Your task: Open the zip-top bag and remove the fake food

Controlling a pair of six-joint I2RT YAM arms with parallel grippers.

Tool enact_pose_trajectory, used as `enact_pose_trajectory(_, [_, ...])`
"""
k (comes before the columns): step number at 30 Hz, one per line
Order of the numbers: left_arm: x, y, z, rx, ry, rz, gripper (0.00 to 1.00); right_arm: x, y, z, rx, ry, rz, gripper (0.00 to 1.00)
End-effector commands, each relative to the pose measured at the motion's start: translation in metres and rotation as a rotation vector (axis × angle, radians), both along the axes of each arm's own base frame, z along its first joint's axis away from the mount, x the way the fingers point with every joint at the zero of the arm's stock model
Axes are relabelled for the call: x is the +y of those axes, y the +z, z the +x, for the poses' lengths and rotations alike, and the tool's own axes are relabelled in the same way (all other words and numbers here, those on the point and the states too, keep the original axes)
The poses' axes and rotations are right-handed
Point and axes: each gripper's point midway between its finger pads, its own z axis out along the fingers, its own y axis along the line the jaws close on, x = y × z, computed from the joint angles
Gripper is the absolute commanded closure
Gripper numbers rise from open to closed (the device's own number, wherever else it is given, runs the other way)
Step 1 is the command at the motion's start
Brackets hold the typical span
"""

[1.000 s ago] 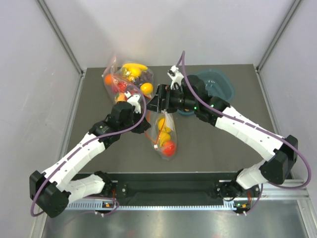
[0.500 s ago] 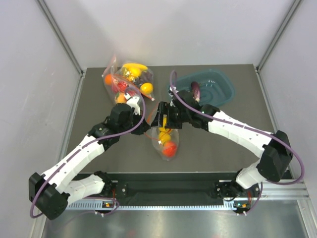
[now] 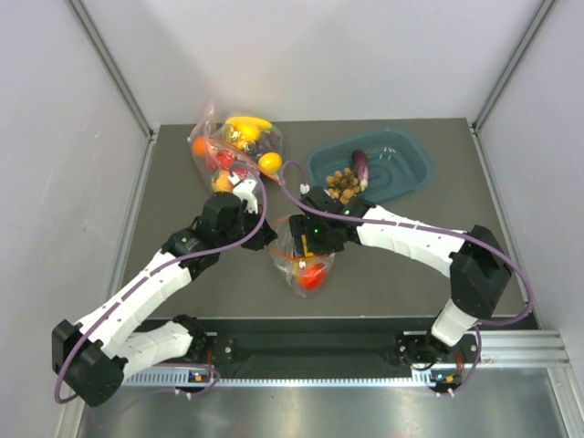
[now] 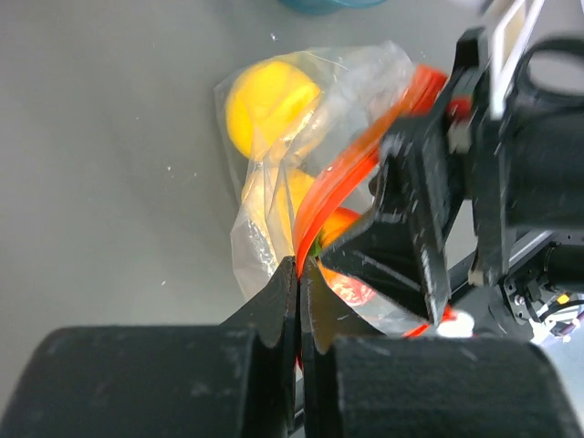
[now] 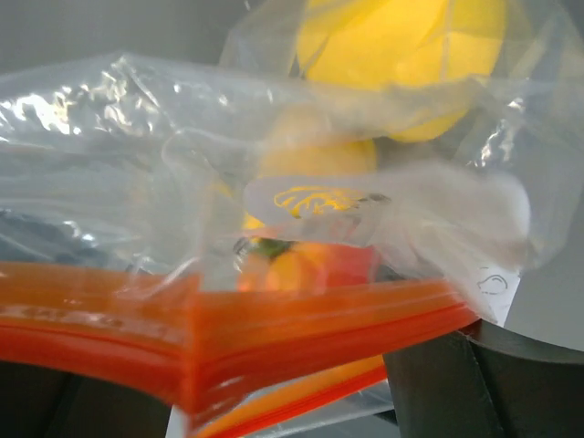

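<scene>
The zip-top bag (image 3: 306, 263) lies at the table's middle, its red-orange zip strip (image 4: 339, 173) pulled up. My left gripper (image 4: 299, 269) is shut on that strip at the bag's left side (image 3: 266, 235). My right gripper (image 3: 311, 241) is at the bag's mouth, open, with the strip (image 5: 274, 333) stretched across between its wide-apart fingers (image 5: 456, 374). Inside the bag I see a yellow lemon (image 5: 401, 46), another yellow piece (image 4: 301, 187) and a red tomato (image 3: 312, 275). More fake food lies in the blue tray (image 3: 408, 164): a purple eggplant (image 3: 360, 165) and a brown knobbly cluster (image 3: 342, 186).
A second clear bag (image 3: 233, 146) with a banana, an orange and other fruit lies at the back left, just behind my left wrist. Grey walls close in the table on three sides.
My right arm has come down from high above the bag to its mouth, uncovering the eggplant and cluster in the tray. The left gripper has kept its grip on the strip.
</scene>
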Motion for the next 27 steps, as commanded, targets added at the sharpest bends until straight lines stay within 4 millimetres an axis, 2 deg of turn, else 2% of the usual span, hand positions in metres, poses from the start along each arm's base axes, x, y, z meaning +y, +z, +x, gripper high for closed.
enact_pose_trajectory(1, [-0.003, 0.015, 0.003, -0.063, -0.002, -0.043, 1.0, -0.007, -0.001, -0.01, -0.036, 0.057, -0.11, 0.24])
enact_pose_trajectory(7, [-0.002, 0.012, 0.001, -0.054, -0.002, -0.048, 1.0, -0.014, 0.001, -0.029, -0.029, 0.1, -0.151, 0.24])
enact_pose_trajectory(11, [-0.001, 0.01, -0.001, -0.052, -0.002, -0.048, 1.0, -0.013, -0.007, -0.044, -0.016, 0.148, -0.165, 0.24])
enact_pose_trajectory(19, [0.002, 0.006, -0.004, -0.046, 0.003, -0.042, 1.0, 0.012, -0.023, -0.071, 0.055, 0.273, -0.076, 0.23])
enact_pose_trajectory(27, [0.005, 0.008, -0.004, -0.055, 0.014, -0.038, 1.0, 0.016, -0.04, -0.091, 0.116, 0.351, -0.072, 0.23])
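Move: The red tomato in the bag lies about 9 cm back and 2 cm to the right of the right hand, some 6 cm lower. Nearly under that hand is the yellow pear, 2 cm back and 1 cm right; the lemon is about 4 cm ahead and 1 cm right, both roughly 6 cm down. From the left hand, the tomato is about 9 cm back, 9 cm right and 13 cm below. Draw the open right gripper back about 7 cm towards the tomato, easing down some 2 cm and turning about 15 degrees counter-clockwise, with the orange zip rim still across its fingers; keep the fingers wide. Hold the left gripper's pinch on the rim and let that hand follow a little, back and down by under 2 cm. ##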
